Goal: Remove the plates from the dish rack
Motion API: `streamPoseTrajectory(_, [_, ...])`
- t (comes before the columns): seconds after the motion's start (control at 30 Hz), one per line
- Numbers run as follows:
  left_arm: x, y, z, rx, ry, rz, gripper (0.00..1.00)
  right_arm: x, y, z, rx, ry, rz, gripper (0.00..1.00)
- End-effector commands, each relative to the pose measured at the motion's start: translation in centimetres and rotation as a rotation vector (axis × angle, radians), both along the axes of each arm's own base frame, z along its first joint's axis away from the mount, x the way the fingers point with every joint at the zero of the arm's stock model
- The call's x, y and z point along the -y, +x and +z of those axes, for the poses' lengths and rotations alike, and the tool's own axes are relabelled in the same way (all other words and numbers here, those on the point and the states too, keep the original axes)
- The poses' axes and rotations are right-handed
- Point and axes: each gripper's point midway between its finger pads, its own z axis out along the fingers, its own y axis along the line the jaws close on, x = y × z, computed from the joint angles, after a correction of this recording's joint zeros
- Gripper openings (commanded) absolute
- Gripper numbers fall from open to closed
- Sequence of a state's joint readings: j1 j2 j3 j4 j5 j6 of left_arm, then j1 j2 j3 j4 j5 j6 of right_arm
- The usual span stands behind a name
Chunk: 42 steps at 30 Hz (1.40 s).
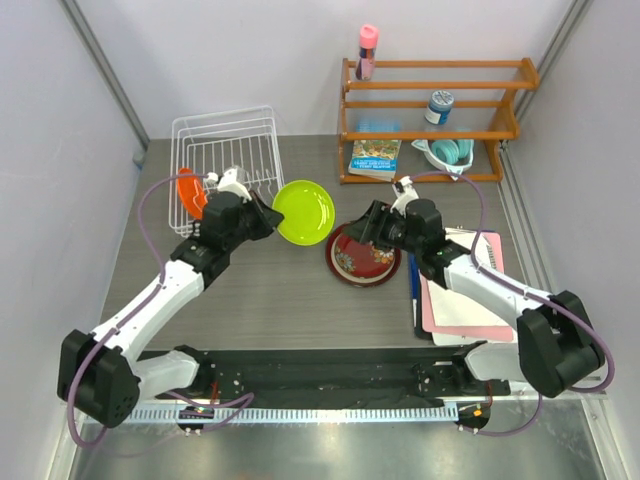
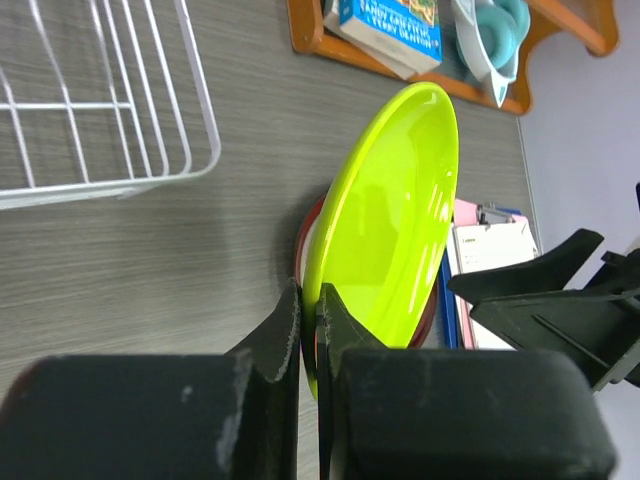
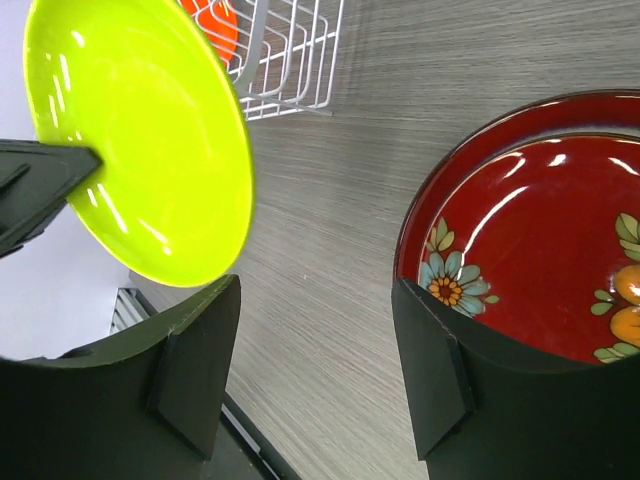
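My left gripper is shut on the rim of the lime green plate. It holds the plate tilted above the table, right of the white wire dish rack. An orange plate stands on edge in the rack's left side. The dark red floral plate lies on a larger dark-red-rimmed plate on the table. My right gripper stands open well above that stack, nothing between its fingers.
An orange wooden shelf at the back right holds a book, a teal dish, a jar and a pink bottle. A clipboard with papers lies under the right arm. Walls close in on both sides.
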<state>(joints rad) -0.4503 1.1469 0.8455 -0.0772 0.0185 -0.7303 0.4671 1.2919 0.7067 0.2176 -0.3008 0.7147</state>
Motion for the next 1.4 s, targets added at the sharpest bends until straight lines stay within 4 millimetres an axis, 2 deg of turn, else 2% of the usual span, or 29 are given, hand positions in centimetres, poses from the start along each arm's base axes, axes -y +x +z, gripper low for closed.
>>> streamPoseTrajectory(0.0, [1.9,0.3,1.3,0.059,-0.048,-0.028,0.00,-1.0,0.7,2.4,0.078,0.063,0.005,0.68])
streamPoseTrajectory(0.23, [3.9,-0.4,0.2,0.046,-0.056,-0.074,0.00,-1.7,0.9,0.9,0.046,0.053,0.018,0.68])
streamPoseTrajectory(0.43, [5.5,-0.9,0.4,0.054,-0.073,-0.110,0.00,-2.2,1.1,-0.5,0.022,0.057,0.027,0.65])
streamPoseTrajectory(0.47, [5.6,-1.0,0.4,0.053,-0.073,-0.114,0.00,-2.2,1.2,-0.8,0.015,0.057,0.027,0.60])
streamPoseTrajectory(0.53, [6.0,-1.3,0.3,0.056,-0.079,-0.129,0.00,-2.4,1.1,-0.9,0.016,0.063,0.040,0.40])
streamPoseTrajectory(0.57, [6.1,-1.4,0.4,0.064,-0.086,-0.136,0.00,-2.6,1.1,-1.1,0.014,0.065,0.048,0.27])
streamPoseTrajectory(0.6, [6.2,-1.5,0.5,0.068,-0.091,-0.139,0.00,-2.6,1.2,-0.9,0.016,0.068,0.049,0.07])
streamPoseTrajectory(0.63, [6.1,-1.6,0.3,0.066,-0.089,-0.136,0.00,-2.6,1.2,-0.9,0.013,0.070,0.048,0.01])
streamPoseTrajectory(0.7, [5.8,-1.7,-0.1,0.060,-0.070,-0.131,0.01,-2.4,0.9,-0.6,0.021,0.069,0.041,0.01])
streamPoseTrajectory(0.73, [5.3,-1.3,-0.2,0.060,-0.053,-0.099,0.06,-1.8,1.3,-0.4,0.036,0.061,0.003,0.01])
streamPoseTrajectory(0.77, [5.1,-1.3,-0.4,0.063,-0.029,-0.096,0.22,-1.1,1.3,-0.8,0.036,0.038,-0.033,0.01])
streamPoseTrajectory(0.8, [4.6,-1.2,-0.7,0.057,-0.008,-0.079,0.37,-0.2,1.2,0.0,0.055,0.027,-0.063,0.01])
streamPoseTrajectory(0.87, [4.0,-1.1,-0.7,0.074,0.029,-0.066,0.52,1.4,1.6,-0.1,0.070,-0.024,-0.140,0.01])
streamPoseTrajectory(0.9, [3.5,-1.2,-0.7,0.072,0.045,-0.051,0.71,2.4,1.2,-0.1,0.065,-0.062,-0.165,0.01])
streamPoseTrajectory(0.97, [2.2,-0.8,-0.6,0.097,0.100,-0.002,0.76,4.6,1.7,-0.3,0.061,-0.112,-0.255,0.01])
streamPoseTrajectory(1.0, [1.6,-0.7,-0.2,0.111,0.114,0.021,0.82,5.2,1.6,-0.4,0.058,-0.125,-0.267,0.01])
streamPoseTrajectory(1.07, [-0.1,-0.6,-0.4,0.114,0.181,0.079,0.87,6.7,1.7,-0.3,0.050,-0.134,-0.302,0.01])
streamPoseTrajectory(1.23, [-4.1,-0.4,1.4,0.178,0.281,0.238,0.95,9.4,1.8,-2.9,-0.069,-0.184,-0.364,0.01])
streamPoseTrajectory(1.27, [-4.8,-0.5,1.7,0.185,0.298,0.262,0.96,10.4,1.4,-4.1,-0.125,-0.204,-0.381,0.01])
streamPoseTrajectory(1.37, [-7.2,-0.6,2.7,0.217,0.367,0.350,0.99,11.1,1.5,-5.3,-0.180,-0.200,-0.388,0.01])
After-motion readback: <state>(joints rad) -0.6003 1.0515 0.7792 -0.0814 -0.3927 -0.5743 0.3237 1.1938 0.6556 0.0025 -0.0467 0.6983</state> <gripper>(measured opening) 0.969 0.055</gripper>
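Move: The left gripper already holds the green plate by its rim, the plate's middle about 6 cm to its right and 3 cm ahead; the open right gripper waits some 18 cm to its right, level ahead. From the right gripper the green plate lies about 12 cm left and 4 cm ahead, the red plates on the table roughly 8 cm ahead, 4 cm right and 15 cm below. The dish rack stands 15 cm ahead and 15 cm left of the left gripper. Bring the left gripper about 5 cm right and a little down, offering the green plate to the right gripper. Ease the right gripper slightly down and left, pinch the plate's near rim, then open the left fingers wide and withdraw left and up. Carry the plate some 11 cm right with the right gripper, turning it about 20 degrees clockwise. ##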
